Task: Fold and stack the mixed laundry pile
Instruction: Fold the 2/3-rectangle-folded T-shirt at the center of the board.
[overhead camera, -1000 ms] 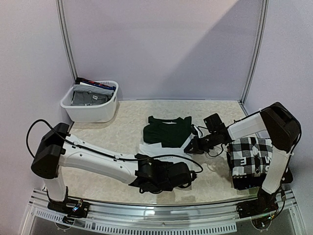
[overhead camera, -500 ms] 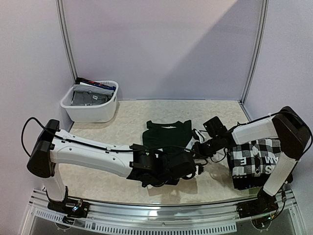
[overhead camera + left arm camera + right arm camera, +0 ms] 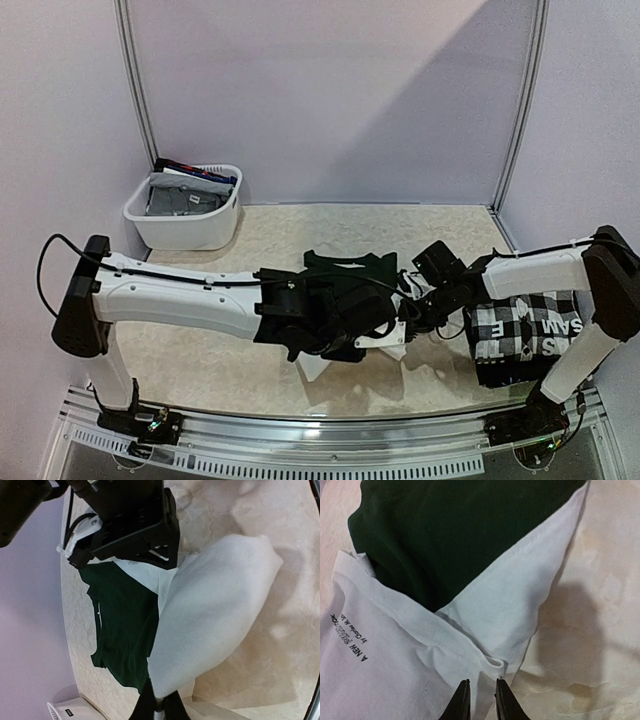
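Note:
The white cloth [image 3: 215, 610] with a dark green part [image 3: 125, 630] lies at the table's middle, partly raised. My left gripper [image 3: 157, 705] is shut on one white edge, which balloons out in front of it. My right gripper [image 3: 481, 700] is just over a fold of the same cloth [image 3: 485, 630], with nothing held between its narrowly spaced fingers. In the top view the two grippers meet over the cloth [image 3: 345, 268], left gripper [image 3: 390, 330] beside right gripper [image 3: 415, 312]. A folded black-and-white checkered shirt [image 3: 520, 330] with white letters lies stacked at the right.
A white plastic basket [image 3: 150, 222] with grey and blue garments [image 3: 180, 198] stands at the back left. The right arm's black wrist [image 3: 135, 525] fills the top of the left wrist view. Metal frame posts and walls close the back and sides.
My left arm swung farther in over the cloth, lifting its white edge off the table. My right gripper shifted a little nearer and to the right with nothing held.

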Tool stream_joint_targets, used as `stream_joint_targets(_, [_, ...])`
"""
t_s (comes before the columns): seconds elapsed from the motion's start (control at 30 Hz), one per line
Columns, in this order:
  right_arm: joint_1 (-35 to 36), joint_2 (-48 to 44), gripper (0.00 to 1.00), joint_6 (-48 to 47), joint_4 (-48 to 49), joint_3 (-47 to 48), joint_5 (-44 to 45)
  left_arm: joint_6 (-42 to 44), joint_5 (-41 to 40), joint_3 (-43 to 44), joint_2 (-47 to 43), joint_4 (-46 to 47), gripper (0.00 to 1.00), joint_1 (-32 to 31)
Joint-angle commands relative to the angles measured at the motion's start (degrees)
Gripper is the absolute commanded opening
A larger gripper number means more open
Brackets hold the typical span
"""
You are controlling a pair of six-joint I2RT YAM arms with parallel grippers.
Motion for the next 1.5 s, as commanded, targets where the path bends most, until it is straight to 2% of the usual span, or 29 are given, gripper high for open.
stream_joint_targets(0.0, [-0.08, -3.66, 0.19, 0.93, -5.45, 4.43, 9.24, 3.56, 5.32, 2.32, -1.43, 1.17, 0.00, 4.14])
stream_joint_targets(0.17, [-0.80, -7.25, 0.21, 2.00, -8.58, 7.27, 18.80, 6.01, 12.04, 4.78, -0.42, 1.39, 0.00, 8.73])
stream_joint_targets(0.33, [-2.85, -9.99, 0.21, 2.79, -8.17, 6.39, 22.27, 9.02, 15.86, 9.78, 2.92, 0.18, 0.00, 12.96])
stream_joint_targets(0.7, [-4.47, -11.76, 0.20, 2.22, -5.28, 4.98, 22.41, 14.21, 23.80, 23.86, 13.55, -3.03, 0.00, 21.31])
stream_joint_targets(0.93, [-4.46, -11.17, 0.19, 1.55, -3.90, 4.74, 21.80, 15.76, 25.93, 31.70, 20.37, -4.15, 0.00, 25.44])
stream_joint_targets(1.27, [-4.52, -8.73, 0.18, 0.92, -3.22, 5.67, 21.31, 15.57, 28.75, 39.05, 28.12, -2.23, 0.00, 30.50])
stream_joint_targets(1.47, [-4.53, -6.67, 0.17, 0.52, -2.19, 6.32, 20.26, 14.92, 29.01, 39.32, 30.19, 1.26, 0.00, 32.83])
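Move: The left hand already holds the lifted near hem of the white-and-green T-shirt. The green collar end, where the hem is being taken, lies about 25 cm ahead of it, 3 cm right and 14 cm below. From the right hand, that collar is some 18 cm ahead, 16 cm left and 3 cm below; the plaid pile stands about 27 cm right of the right hand, roughly level fore and aft. The basket is some 33 cm ahead and 39 cm left of the left hand. Forward by about 25 cm goes the left hand, keeping its pinch on the hem and carrying it towards the green collar; it first arcs up some 4 cm, then sinks about 6 cm. The right hand rises about 8 cm from the shirt's right side while going forward and off to the right, its wrist turning clockwise and tipping the fingers outward, then waits slightly open. ##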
